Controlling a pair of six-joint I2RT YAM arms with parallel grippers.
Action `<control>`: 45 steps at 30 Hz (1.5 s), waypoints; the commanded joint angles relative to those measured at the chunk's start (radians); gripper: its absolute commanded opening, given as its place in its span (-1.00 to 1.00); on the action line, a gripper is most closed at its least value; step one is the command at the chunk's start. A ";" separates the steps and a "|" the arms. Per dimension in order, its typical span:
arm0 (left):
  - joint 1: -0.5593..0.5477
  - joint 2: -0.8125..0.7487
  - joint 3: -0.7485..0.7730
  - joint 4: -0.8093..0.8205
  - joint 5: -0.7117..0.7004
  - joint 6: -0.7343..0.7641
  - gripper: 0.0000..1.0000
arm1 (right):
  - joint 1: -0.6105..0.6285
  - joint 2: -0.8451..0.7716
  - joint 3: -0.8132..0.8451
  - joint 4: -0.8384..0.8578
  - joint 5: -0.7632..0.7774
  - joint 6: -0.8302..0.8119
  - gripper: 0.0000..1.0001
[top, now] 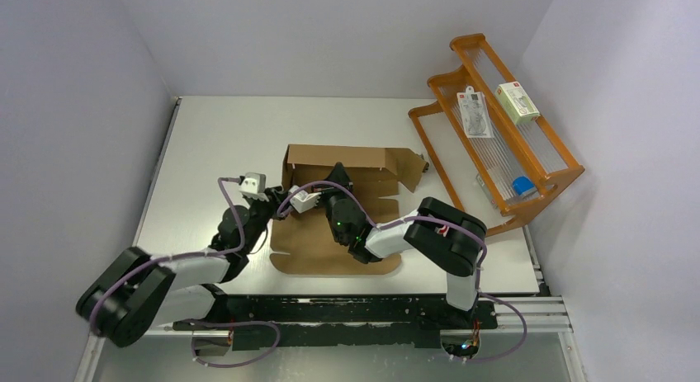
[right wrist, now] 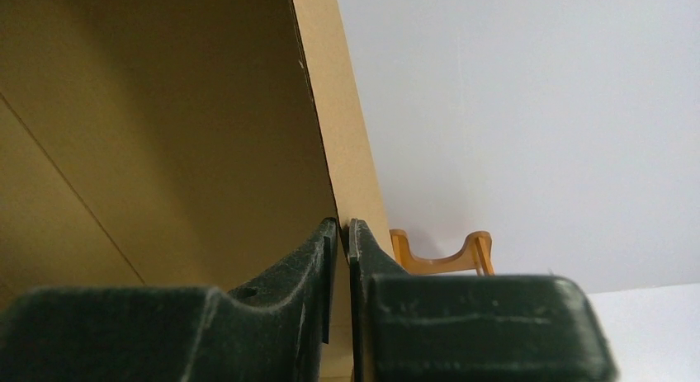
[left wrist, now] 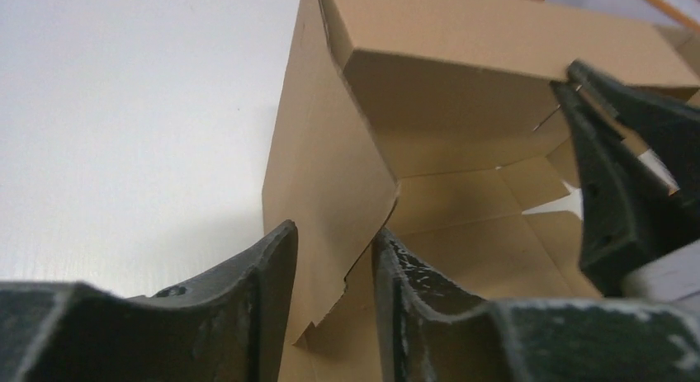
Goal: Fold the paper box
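Observation:
The paper box (top: 330,233), plain brown cardboard, lies partly folded in the middle of the white table (top: 215,143), with its back wall (top: 338,157) standing up. My left gripper (top: 277,204) is at the box's left side. In the left wrist view its jaws (left wrist: 334,231) stand open, with the raised side flap (left wrist: 326,184) loose between them. My right gripper (top: 337,174) reaches over the box floor to the back wall. In the right wrist view its jaws (right wrist: 342,224) are shut on that wall's thin edge (right wrist: 347,151). Both right fingers show in the left wrist view.
An orange wooden rack (top: 495,139) stands at the table's right, close to the box's right flap (top: 410,169). It holds a white-and-green carton (top: 517,101), a blister pack (top: 474,111) and a small blue item (top: 522,186). White walls close in behind and on both sides.

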 commanded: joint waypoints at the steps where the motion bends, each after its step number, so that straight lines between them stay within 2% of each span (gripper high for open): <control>1: -0.007 -0.145 0.040 -0.215 -0.072 0.000 -0.05 | 0.006 0.005 -0.018 -0.039 -0.028 0.028 -0.70; 6: -0.001 -0.320 0.054 -0.334 -0.115 0.048 0.16 | 0.001 0.011 -0.022 -0.019 -0.022 0.009 -0.70; 11: 0.022 -0.446 0.085 -0.445 -0.199 0.107 0.27 | -0.004 0.006 -0.022 -0.024 -0.025 0.012 -0.70; 14: 0.063 -0.469 0.089 -0.467 -0.231 0.115 0.31 | -0.004 0.004 -0.015 -0.035 -0.026 0.016 -0.70; 18: 0.169 -0.453 0.082 -0.482 -0.168 0.054 0.35 | -0.004 -0.001 -0.006 -0.046 -0.033 0.021 -0.70; 22: 0.276 -0.377 0.114 -0.488 -0.043 0.031 0.42 | -0.005 -0.009 0.000 -0.065 -0.041 0.030 -0.70; 32: 0.283 -0.031 0.193 -0.342 0.248 0.056 0.43 | -0.006 -0.010 0.019 -0.101 -0.057 0.044 -0.71; 45: 0.273 0.181 0.179 -0.004 0.343 0.021 0.47 | -0.005 -0.017 0.030 -0.170 -0.075 0.080 -0.73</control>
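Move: The left fingers straddle the near edge of the box's standing left side panel. That panel's middle lies about 5 cm ahead, 1 cm left and 2 cm below this hand, and the top flap's middle 8 cm ahead, 13 cm right and 5 cm higher. From the right hand, pinching the top flap's near edge, the flap's middle is 2 cm ahead and 1 cm above, straight in line; the side panel is 13 cm left, 1 cm back, 6 cm below. The left fingers come free of the side panel's near edge, spreading wide, while the hand rises about 7 cm and swings some 11 cm left. It then works forward as it sinks and returns right, ending beside the panel's outer face, 5 cm forward of its start, its nose tipped slightly down. The right hand keeps its pinch on the top flap, almost still. ##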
